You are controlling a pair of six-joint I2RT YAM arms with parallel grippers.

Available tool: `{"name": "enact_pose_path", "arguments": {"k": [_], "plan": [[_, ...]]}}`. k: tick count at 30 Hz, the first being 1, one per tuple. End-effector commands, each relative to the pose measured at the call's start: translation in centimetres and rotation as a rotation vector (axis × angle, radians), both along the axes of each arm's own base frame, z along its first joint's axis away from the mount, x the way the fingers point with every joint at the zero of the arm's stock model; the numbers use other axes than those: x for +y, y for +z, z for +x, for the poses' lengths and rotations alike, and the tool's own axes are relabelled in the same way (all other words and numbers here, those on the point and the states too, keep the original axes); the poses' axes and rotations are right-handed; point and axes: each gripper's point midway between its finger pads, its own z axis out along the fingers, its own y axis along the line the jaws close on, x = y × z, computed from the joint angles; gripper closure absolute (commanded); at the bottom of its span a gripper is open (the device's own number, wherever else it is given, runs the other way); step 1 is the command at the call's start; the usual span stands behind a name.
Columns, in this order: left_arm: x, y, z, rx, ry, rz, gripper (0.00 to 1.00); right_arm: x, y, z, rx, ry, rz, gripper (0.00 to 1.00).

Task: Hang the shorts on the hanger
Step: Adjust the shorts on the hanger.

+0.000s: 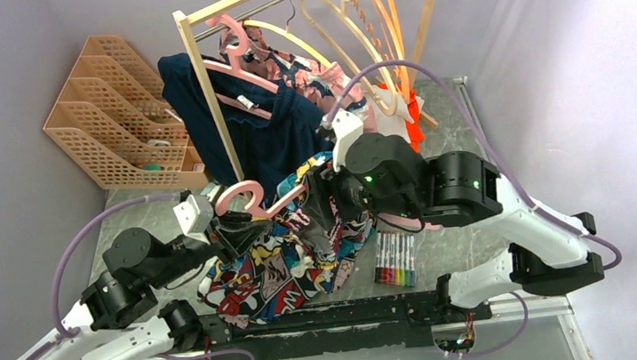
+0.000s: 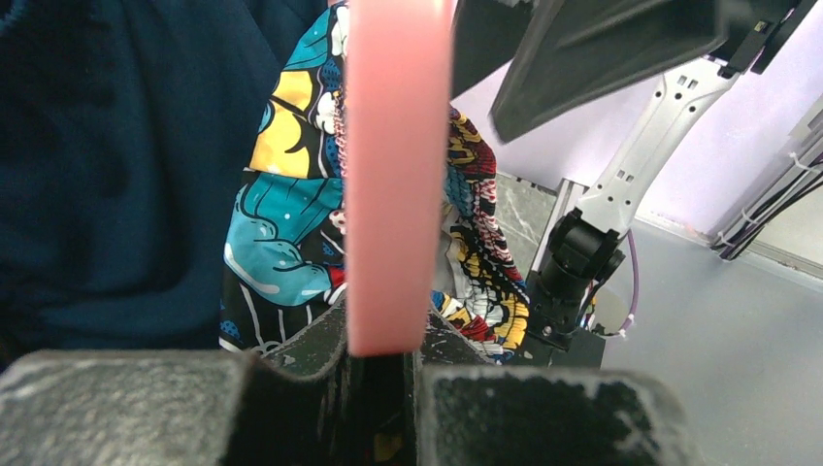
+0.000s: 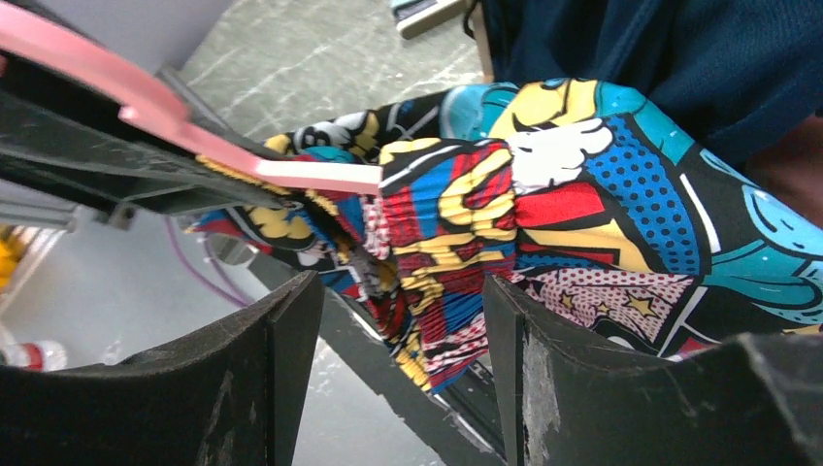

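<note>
The comic-print shorts (image 1: 297, 263) hang off the pale-pink hanger (image 1: 243, 192) and spill onto the table between the two arms. My left gripper (image 1: 240, 228) is shut on the hanger (image 2: 398, 175), whose pink bar rises straight out of the jaws (image 2: 383, 361). The shorts (image 2: 281, 223) show behind it. My right gripper (image 1: 330, 192) is open at the shorts' upper edge. In the right wrist view the gathered waistband (image 3: 437, 243) sits threaded on the hanger arm (image 3: 194, 136). It hangs in the gap of my right gripper (image 3: 398, 379), and neither finger presses on it.
A wooden clothes rack (image 1: 208, 93) stands behind, carrying a navy garment (image 1: 265, 132), a pink patterned garment (image 1: 322, 81), another pink hanger (image 1: 236, 63), and cream (image 1: 326, 27) and orange hangers (image 1: 382, 12). A pack of markers (image 1: 395, 261) lies right of the shorts. Tan file trays (image 1: 116, 112) sit far left.
</note>
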Motion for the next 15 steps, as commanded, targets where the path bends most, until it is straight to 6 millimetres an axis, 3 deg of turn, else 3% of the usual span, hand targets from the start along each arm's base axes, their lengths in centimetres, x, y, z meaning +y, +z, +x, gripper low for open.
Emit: {"name": "enact_pose_path", "arguments": {"k": [1,5,8,11,15], "plan": [[1.0,4.5,-0.2,-0.054,0.024,-0.116,0.93,-1.3,-1.1,1.6,-0.03,-0.106,-0.069,0.35],[1.0,4.5,-0.4,-0.053,0.014,-0.119,0.93,-1.5,-2.1,2.6,-0.044,-0.163,-0.116,0.36],[0.9,4.4,-0.5,-0.052,0.008,-0.116,0.93,-1.3,-2.5,2.8,-0.049,-0.169,-0.124,0.45],[0.8,4.4,-0.5,-0.051,0.003,-0.114,0.93,-0.6,-2.5,2.5,-0.043,-0.136,-0.113,0.63],[0.6,4.5,-0.5,-0.055,-0.003,-0.11,0.93,0.7,-1.9,1.5,-0.027,-0.054,-0.073,0.99]]}}
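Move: The gathered waistband of the shorts lies just off the open right hand, about 2 cm ahead, level sideways and some 3 cm lower. The hanger's end, tucked into that waistband, is roughly 3 cm ahead of this hand, 3 cm to its left and 1 cm higher. The navy shorts on the rack hang about 17 cm ahead, 9 cm left and 10 cm lower. From the left hand, the waistband is about 3 cm ahead, 15 cm right and 2 cm up. Forward and down, about 2 cm each way, the right hand eases onto the waistband beside the hanger's end, turning slightly clockwise, around 5 degrees. Over the second half it slows and its wide-open fingers close, pinching the waistband's gathered edge. The left hand keeps its grip on the hanger and lifts barely 1 cm before holding still. ##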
